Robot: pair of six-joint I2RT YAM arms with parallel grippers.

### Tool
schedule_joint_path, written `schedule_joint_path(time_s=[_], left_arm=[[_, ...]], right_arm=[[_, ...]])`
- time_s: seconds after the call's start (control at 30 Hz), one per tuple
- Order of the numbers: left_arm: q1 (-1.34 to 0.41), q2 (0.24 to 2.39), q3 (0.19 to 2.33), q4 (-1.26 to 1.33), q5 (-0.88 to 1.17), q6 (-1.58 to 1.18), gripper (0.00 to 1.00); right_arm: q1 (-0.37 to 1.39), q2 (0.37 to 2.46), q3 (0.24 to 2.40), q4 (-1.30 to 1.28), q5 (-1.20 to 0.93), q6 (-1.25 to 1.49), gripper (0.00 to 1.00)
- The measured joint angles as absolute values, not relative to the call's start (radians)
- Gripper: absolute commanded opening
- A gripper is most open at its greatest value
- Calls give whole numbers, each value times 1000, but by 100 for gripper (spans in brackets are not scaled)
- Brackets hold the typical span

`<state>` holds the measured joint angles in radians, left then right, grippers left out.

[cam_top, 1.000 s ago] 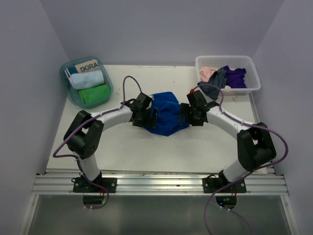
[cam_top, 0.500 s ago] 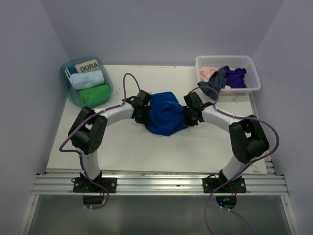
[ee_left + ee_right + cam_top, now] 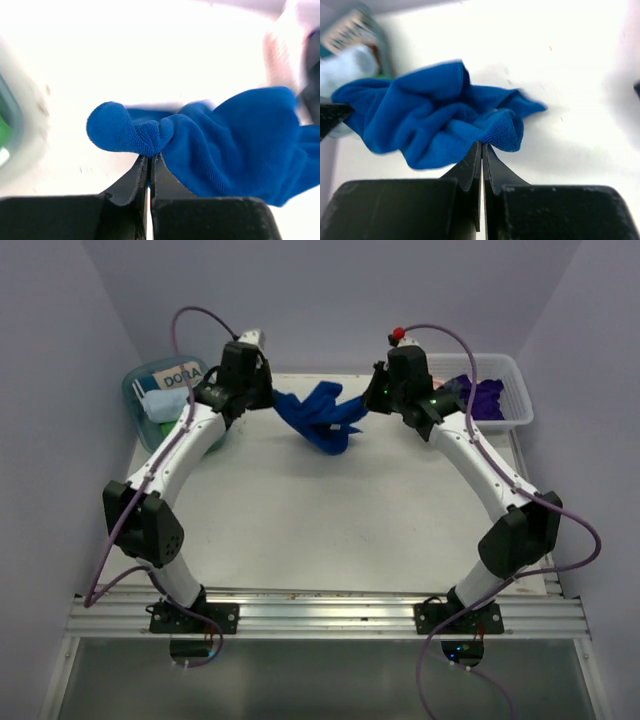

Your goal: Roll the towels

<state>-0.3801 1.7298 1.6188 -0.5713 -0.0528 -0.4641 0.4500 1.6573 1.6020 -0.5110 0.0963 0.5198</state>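
Note:
A royal blue towel (image 3: 322,416) hangs bunched in the air over the far middle of the table, strung between both arms. My left gripper (image 3: 270,398) is shut on its left corner; in the left wrist view that gripper (image 3: 150,156) pinches a fold of the blue towel (image 3: 225,140). My right gripper (image 3: 372,400) is shut on the towel's right corner; in the right wrist view its tips (image 3: 482,145) pinch a fold of the blue towel (image 3: 425,120). Light blue (image 3: 160,405) and green (image 3: 215,433) towels show in the teal bin, largely hidden by the left arm.
The teal bin (image 3: 140,400) with a DORA card stands at the far left. At the far right a white basket (image 3: 500,400) holds purple, grey and pink towels. Grey walls close in on three sides; a metal rail runs along the near edge.
Both grippers shut on the blue towel's opposite sides and rose toward the far side, lifting it off the table and pulling it out between them.

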Motion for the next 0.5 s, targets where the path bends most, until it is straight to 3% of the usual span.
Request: schedule_joint_path(time_s=[0.17,0.33,0.43,0.47,0.5], left_arm=[[-343,1613,1848,-582,-60,-439,0],[-356,1419,1788,-562,25,-429,0],[-358,1290,1588,-496,134,-444,61],[-362,1258,1502,-472,165,-456,87],[-364,1238,1438,-472,188,-457,93]], right_arm=[[452,1572,1726,-493,68,520,0],[455,1387,1651,-488,76,515,0],[458,1255,1512,-487,96,513,0],[458,1227,1467,-498,103,513,0],[458,1191,1397,-498,123,514,22]])
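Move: The blue towel is already bunched and pinched between the two hands. Its middle lies about 12 cm right of the left hand, 2 cm back and 6 cm below, and about 10 cm left, 2 cm back and 8 cm below the right hand. The blue bin stands some 25 cm left of the left hand, 9 ahead and 17 lower; the white basket is about 27 cm right of the right hand, 14 ahead and 20 lower. The blue towel is whipped up and back by both hands: the left climbs about 20 cm and the right nearly 15, both fingers tipping upward, then both draw back roughly 10 cm and start to sink, the right also edging right. Near the end the left fingers open and let go; the right keeps its pinch. ##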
